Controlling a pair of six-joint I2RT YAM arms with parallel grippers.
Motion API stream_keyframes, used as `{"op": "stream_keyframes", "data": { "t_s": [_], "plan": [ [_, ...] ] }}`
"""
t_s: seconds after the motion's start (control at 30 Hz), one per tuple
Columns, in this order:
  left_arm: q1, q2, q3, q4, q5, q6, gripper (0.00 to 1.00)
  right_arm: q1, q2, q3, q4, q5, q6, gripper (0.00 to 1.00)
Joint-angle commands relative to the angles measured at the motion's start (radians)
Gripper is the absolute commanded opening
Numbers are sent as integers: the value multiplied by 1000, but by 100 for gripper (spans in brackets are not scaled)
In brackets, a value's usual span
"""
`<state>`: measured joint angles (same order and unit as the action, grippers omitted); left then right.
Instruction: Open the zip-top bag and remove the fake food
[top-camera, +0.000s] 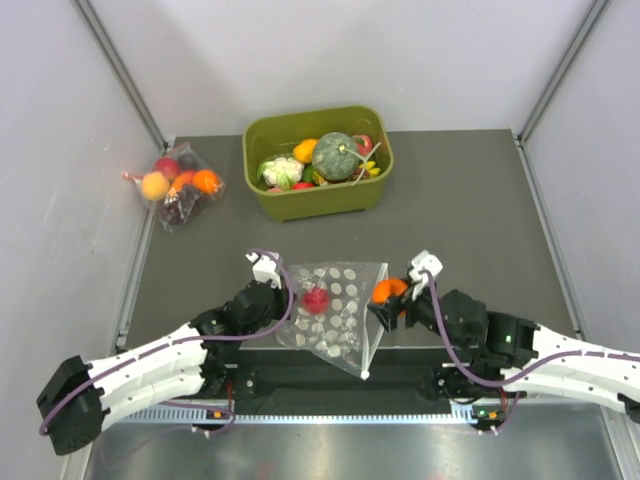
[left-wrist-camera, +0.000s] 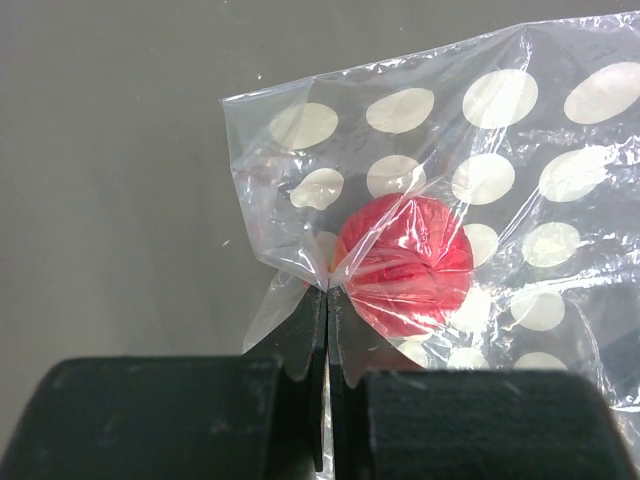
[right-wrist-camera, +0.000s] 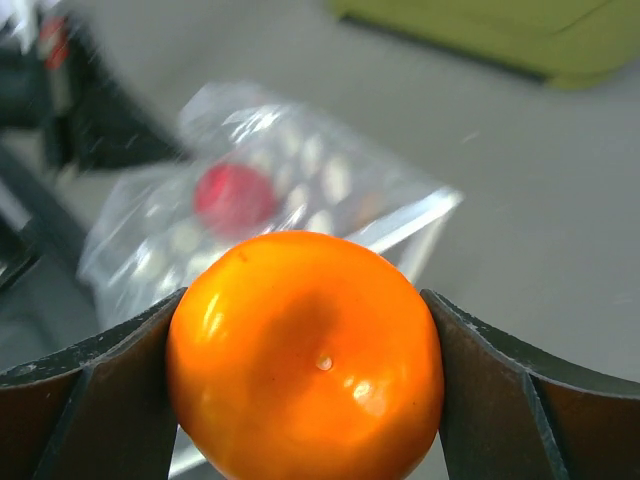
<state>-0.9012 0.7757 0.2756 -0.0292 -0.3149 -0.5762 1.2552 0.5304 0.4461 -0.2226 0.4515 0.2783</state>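
Note:
The clear, white-dotted zip-top bag (top-camera: 340, 305) (left-wrist-camera: 480, 200) (right-wrist-camera: 300, 190) lies near the table's front edge with its mouth facing right. A red round fruit (top-camera: 316, 300) (left-wrist-camera: 405, 265) (right-wrist-camera: 232, 197) sits inside it near the left end. My left gripper (top-camera: 288, 300) (left-wrist-camera: 328, 290) is shut on the bag's plastic, right beside the red fruit. Just outside the bag's mouth, my right gripper (top-camera: 392, 303) (right-wrist-camera: 303, 295) is shut on an orange round fruit (top-camera: 388, 290) (right-wrist-camera: 305, 355), one finger on each side. A dark green pumpkin (top-camera: 335, 155) rests in the green tub.
The green tub (top-camera: 380, 185) at the back centre holds several toy foods, including a white cauliflower (top-camera: 281, 170). A smaller dotless bag of fruit (top-camera: 180, 185) lies at the back left. Grey walls close in both sides.

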Motion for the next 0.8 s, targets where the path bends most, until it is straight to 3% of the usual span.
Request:
{"op": "stream_keyframes", "data": {
  "t_s": [0.0,0.13,0.23,0.43,0.77],
  "plan": [
    [7,-10,33,5,-4,10,0,-138,60,135,14,-29,-111,41],
    [8,3,30,20,13,10,0,-446,217,235,138,-282,-163,40],
    [10,14,31,20,20,18,0,-597,379,324,219,-448,-165,39],
    [16,19,30,20,20,33,0,-710,690,551,318,-556,-185,38],
    [27,33,34,20,25,55,0,-797,1104,913,270,-637,-197,37]
  ]
}}
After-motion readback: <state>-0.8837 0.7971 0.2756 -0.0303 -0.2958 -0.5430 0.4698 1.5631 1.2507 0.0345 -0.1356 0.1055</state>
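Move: The right hand, already holding the orange fake food, has the green bin about 39 cm ahead, 13 cm to its left and 9 cm below. The big green squash in the bin is some 39 cm ahead, 10 cm left and 3 cm down. The red fruit in the zip-top bag is about 2 cm ahead, 14 cm left and 13 cm below. From the left hand the bin lies roughly 34 cm ahead, 7 cm right and level. The right arm sweeps the orange fake food fast from beside the bag's mouth towards the near right part of the green bin, some 29 cm forward, climbing about 7 cm mostly early on and veering slightly right before curving back left, with the wrist turning about 10 degrees clockwise and the fingers keeping their hold. Meanwhile the left hand stays practically in place, sinking only slightly, its shut fingers still pinching the closed end of the bag. ##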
